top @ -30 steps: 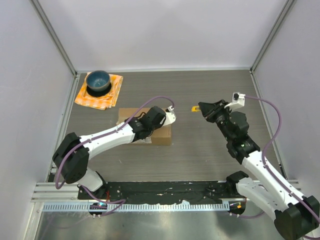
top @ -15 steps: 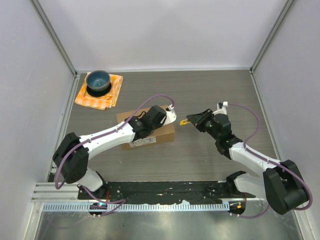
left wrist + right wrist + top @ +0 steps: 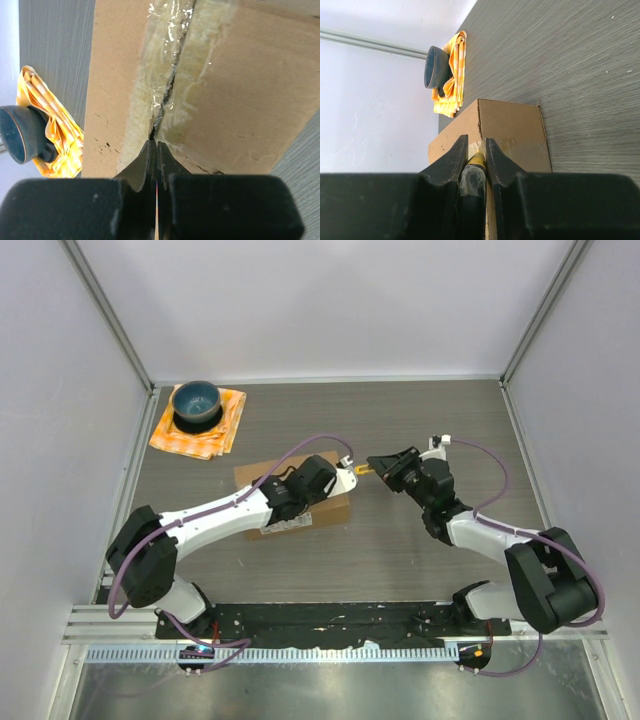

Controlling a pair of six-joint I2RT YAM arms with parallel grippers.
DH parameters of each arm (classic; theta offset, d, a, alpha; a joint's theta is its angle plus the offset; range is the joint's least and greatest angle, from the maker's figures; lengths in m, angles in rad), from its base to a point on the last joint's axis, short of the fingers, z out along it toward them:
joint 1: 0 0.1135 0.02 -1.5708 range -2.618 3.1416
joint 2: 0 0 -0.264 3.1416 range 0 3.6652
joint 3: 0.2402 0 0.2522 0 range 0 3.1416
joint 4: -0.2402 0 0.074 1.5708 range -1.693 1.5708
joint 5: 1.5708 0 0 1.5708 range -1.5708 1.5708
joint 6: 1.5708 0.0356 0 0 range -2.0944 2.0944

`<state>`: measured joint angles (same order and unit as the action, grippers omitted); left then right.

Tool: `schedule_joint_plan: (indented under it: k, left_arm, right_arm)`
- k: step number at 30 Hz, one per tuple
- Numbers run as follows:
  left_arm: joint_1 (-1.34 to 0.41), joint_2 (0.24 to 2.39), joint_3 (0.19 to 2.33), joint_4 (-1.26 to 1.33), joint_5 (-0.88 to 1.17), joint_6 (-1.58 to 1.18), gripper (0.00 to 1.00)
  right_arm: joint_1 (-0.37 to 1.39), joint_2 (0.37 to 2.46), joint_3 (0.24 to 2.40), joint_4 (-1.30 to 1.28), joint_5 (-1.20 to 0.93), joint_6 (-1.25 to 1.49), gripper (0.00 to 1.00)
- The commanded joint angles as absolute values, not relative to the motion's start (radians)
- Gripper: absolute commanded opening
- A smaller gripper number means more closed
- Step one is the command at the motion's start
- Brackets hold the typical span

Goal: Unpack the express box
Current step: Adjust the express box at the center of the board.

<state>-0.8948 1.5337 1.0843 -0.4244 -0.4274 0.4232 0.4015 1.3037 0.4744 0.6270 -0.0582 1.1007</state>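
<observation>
The express box (image 3: 300, 508) is a brown carton lying at mid table, with shiny tape along its top seam (image 3: 167, 85), where a dark gap shows. My left gripper (image 3: 318, 488) points down onto the box top. It is shut and holds nothing, and its tips (image 3: 155, 143) rest at the near end of the seam. My right gripper (image 3: 385, 466) hangs just off the box's right end (image 3: 512, 131). It is shut on a black tool with a yellow tip (image 3: 476, 161), and that tip (image 3: 368, 468) points at the box edge.
A blue bowl (image 3: 196, 403) stands on a folded orange cloth (image 3: 215, 432) at the back left corner, also seen as bowl (image 3: 434, 67) and cloth (image 3: 451, 80). White walls and metal posts enclose the dark grey table (image 3: 420, 410).
My right arm has swung left and drawn in, bringing the yellow-tipped tool up to the box's right end. The box has turned slightly under my left gripper, which stayed shut.
</observation>
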Motion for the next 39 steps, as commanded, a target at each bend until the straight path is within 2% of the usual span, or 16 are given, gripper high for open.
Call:
schedule_joint_plan:
  k: [1,7,8,10,13,16,21,27,35,36,37,39]
  left_arm:
    - [-0.902,1.499,1.109,-0.43,-0.413,0.419,0.0]
    - [-0.91,1.503,1.123,-0.414,-0.434,0.419,0.0]
    - [-0.919,1.512,1.124,-0.404,-0.448,0.428,0.04]
    - [-0.933,1.528,1.126,-0.356,-0.497,0.46,0.18]
    - [-0.95,1.546,1.152,-0.348,-0.49,0.491,0.23]
    - [-0.953,1.54,1.206,-0.429,-0.439,0.465,0.25]
    - [-0.959,1.526,1.236,-0.505,-0.356,0.469,0.25]
    - [-0.959,1.549,1.181,-0.371,-0.423,0.525,0.27]
    - [-0.95,1.58,1.141,-0.233,-0.456,0.561,0.31]
    - [-0.945,1.583,1.14,-0.219,-0.451,0.563,0.34]
    - [-0.943,1.588,1.135,-0.212,-0.449,0.563,0.45]
    - [-0.936,1.601,1.123,-0.186,-0.451,0.571,0.48]
  right_arm:
    - [0.4,1.324,0.517,0.729,-0.054,1.117,0.01]
    - [0.402,1.377,0.543,0.755,-0.046,1.101,0.01]
    - [0.402,1.387,0.543,0.759,-0.043,1.098,0.01]
    - [0.402,1.408,0.554,0.765,-0.023,1.08,0.01]
    - [0.384,1.41,0.564,0.772,0.039,1.037,0.01]
    - [0.361,1.445,0.636,0.767,0.052,0.999,0.01]
    - [0.35,1.651,0.796,0.85,0.015,0.998,0.01]
    - [0.356,2.021,0.991,1.122,-0.188,1.202,0.01]
    - [0.413,2.134,1.112,1.115,-0.27,1.173,0.01]
    - [0.417,2.14,1.115,1.115,-0.275,1.172,0.01]
    - [0.42,2.149,1.117,1.115,-0.278,1.172,0.01]
    - [0.425,2.155,1.118,1.118,-0.284,1.172,0.01]
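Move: Straight below-left of the left fingertips, which are shut at the taped seam, is the express box: its middle lies about 4 cm left, level fore and aft, and 5 cm down. From the right hand, still gripping the yellow cutter, that middle is some 16 cm left, 5 cm back and 8 cm below. The box's far right corner is about 5 cm ahead, 7 cm left and 4 cm below, and the blue bowl roughly 23 cm ahead, 39 cm left, 9 cm lower. Swinging around the far right corner of the box, the right hand carries the cutter forward about 14 cm, rising slightly, then sweeps left 10 cm and sinks beyond the far side. Meanwhile the left hand lifts its fingertips off the seam by some 4 cm while shifting 4 cm right, opens to nearly half, and eases partway down and slightly forward. ##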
